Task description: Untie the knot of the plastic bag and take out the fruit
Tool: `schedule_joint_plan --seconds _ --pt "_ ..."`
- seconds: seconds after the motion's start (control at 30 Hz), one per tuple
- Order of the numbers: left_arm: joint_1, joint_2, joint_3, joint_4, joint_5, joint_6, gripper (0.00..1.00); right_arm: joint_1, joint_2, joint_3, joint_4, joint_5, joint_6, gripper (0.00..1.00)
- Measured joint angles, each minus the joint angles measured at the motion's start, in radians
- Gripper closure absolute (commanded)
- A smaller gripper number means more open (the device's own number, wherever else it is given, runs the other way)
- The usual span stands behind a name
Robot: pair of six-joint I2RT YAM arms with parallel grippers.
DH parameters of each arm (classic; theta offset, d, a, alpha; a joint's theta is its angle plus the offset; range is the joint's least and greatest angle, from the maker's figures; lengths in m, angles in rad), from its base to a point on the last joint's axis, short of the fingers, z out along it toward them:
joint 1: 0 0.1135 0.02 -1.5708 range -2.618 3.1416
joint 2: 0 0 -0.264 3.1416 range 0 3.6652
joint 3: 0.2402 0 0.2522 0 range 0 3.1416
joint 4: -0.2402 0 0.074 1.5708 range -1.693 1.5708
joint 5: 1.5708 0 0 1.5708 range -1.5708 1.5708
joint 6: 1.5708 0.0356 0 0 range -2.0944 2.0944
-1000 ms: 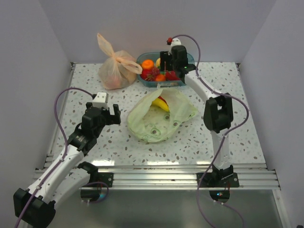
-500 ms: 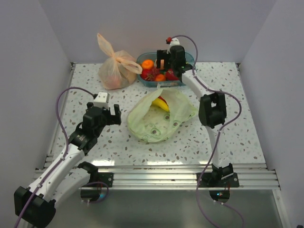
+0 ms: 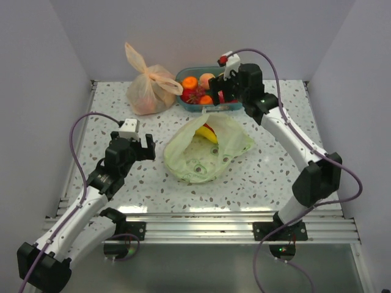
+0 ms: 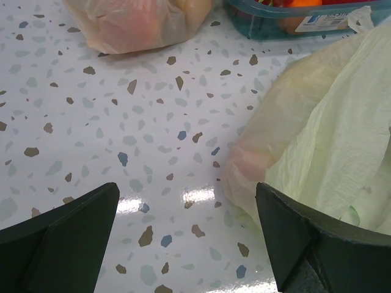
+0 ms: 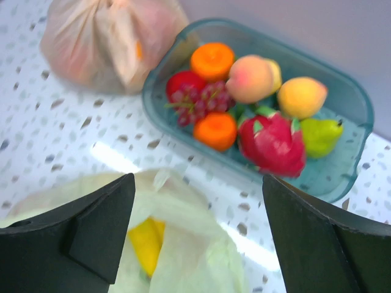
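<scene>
The pale green plastic bag (image 3: 204, 155) lies crumpled mid-table with its mouth gaping toward the back; no tied knot shows, only a loose ear (image 5: 160, 180). Fruit shows inside it: a yellow banana (image 3: 206, 133) (image 5: 142, 244), and something pinkish under the film (image 4: 247, 162). My right gripper (image 3: 223, 96) (image 5: 198, 180) hangs open and empty above the strip between the bag and the basket. My left gripper (image 3: 148, 148) (image 4: 186, 186) stands open and empty just left of the bag, well above the table.
A blue basket (image 3: 183, 76) (image 5: 360, 104) at the back holds a peach (image 5: 250, 78), oranges, grapes, a dragon fruit and a pear. A tied peach-orange bag (image 3: 146, 91) (image 4: 134, 24) stands left of it. Walls enclose the table.
My right gripper opened over the basket, left a peach lying in it, then drew back to the right and toward the green bag. The left arm stayed still.
</scene>
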Motion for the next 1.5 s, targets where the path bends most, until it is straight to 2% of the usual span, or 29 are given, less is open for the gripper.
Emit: schedule_joint_plan --seconds 0.17,0.4,0.6,0.83,1.13,1.2,1.23,1.43,1.5 --pt "0.000 -0.002 0.000 0.000 0.000 0.000 0.00 0.088 -0.171 -0.196 -0.066 -0.013 -0.068 0.26" --pt "0.000 -0.002 0.000 0.000 0.002 0.000 0.00 0.134 -0.166 -0.372 -0.136 -0.060 -0.089 0.38" --pt "0.000 -0.002 0.000 0.000 0.005 0.000 0.00 0.130 -0.045 -0.360 -0.134 -0.061 -0.105 0.39" --pt "0.000 0.003 0.000 0.000 0.017 0.000 0.00 0.130 0.113 -0.270 -0.114 -0.069 -0.116 0.41" --pt "0.000 0.020 0.000 0.003 0.047 0.008 0.00 0.157 0.186 -0.232 -0.058 -0.116 -0.098 0.43" --pt "0.000 0.022 0.000 0.003 0.057 0.014 0.00 0.177 0.193 -0.233 -0.044 -0.115 -0.097 0.48" --pt "0.000 0.023 0.000 0.003 0.068 0.015 0.00 0.187 0.193 -0.235 -0.036 -0.116 -0.093 0.56" --pt "0.000 0.040 0.000 0.023 0.165 0.017 0.00 0.239 0.158 -0.295 0.012 -0.104 -0.067 0.83" --pt "0.000 0.058 0.000 0.038 0.216 0.013 0.00 0.253 0.139 -0.308 -0.001 -0.104 -0.055 0.88"
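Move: The banana lies inside the open plastic bag, about 8 cm back from the right hand, 6 cm to its left and 21 cm below. A red fruit sits against its far side, some 5 cm back and 6 cm left of the hand; the basket's middle is about 13 cm ahead and 1 cm right, 20 cm down. From the left hand the banana is some 12 cm ahead, 23 cm right and 10 cm below. Right hand drops about 20 cm, back and left, into the bag, pinching the banana; left hand swings right. ##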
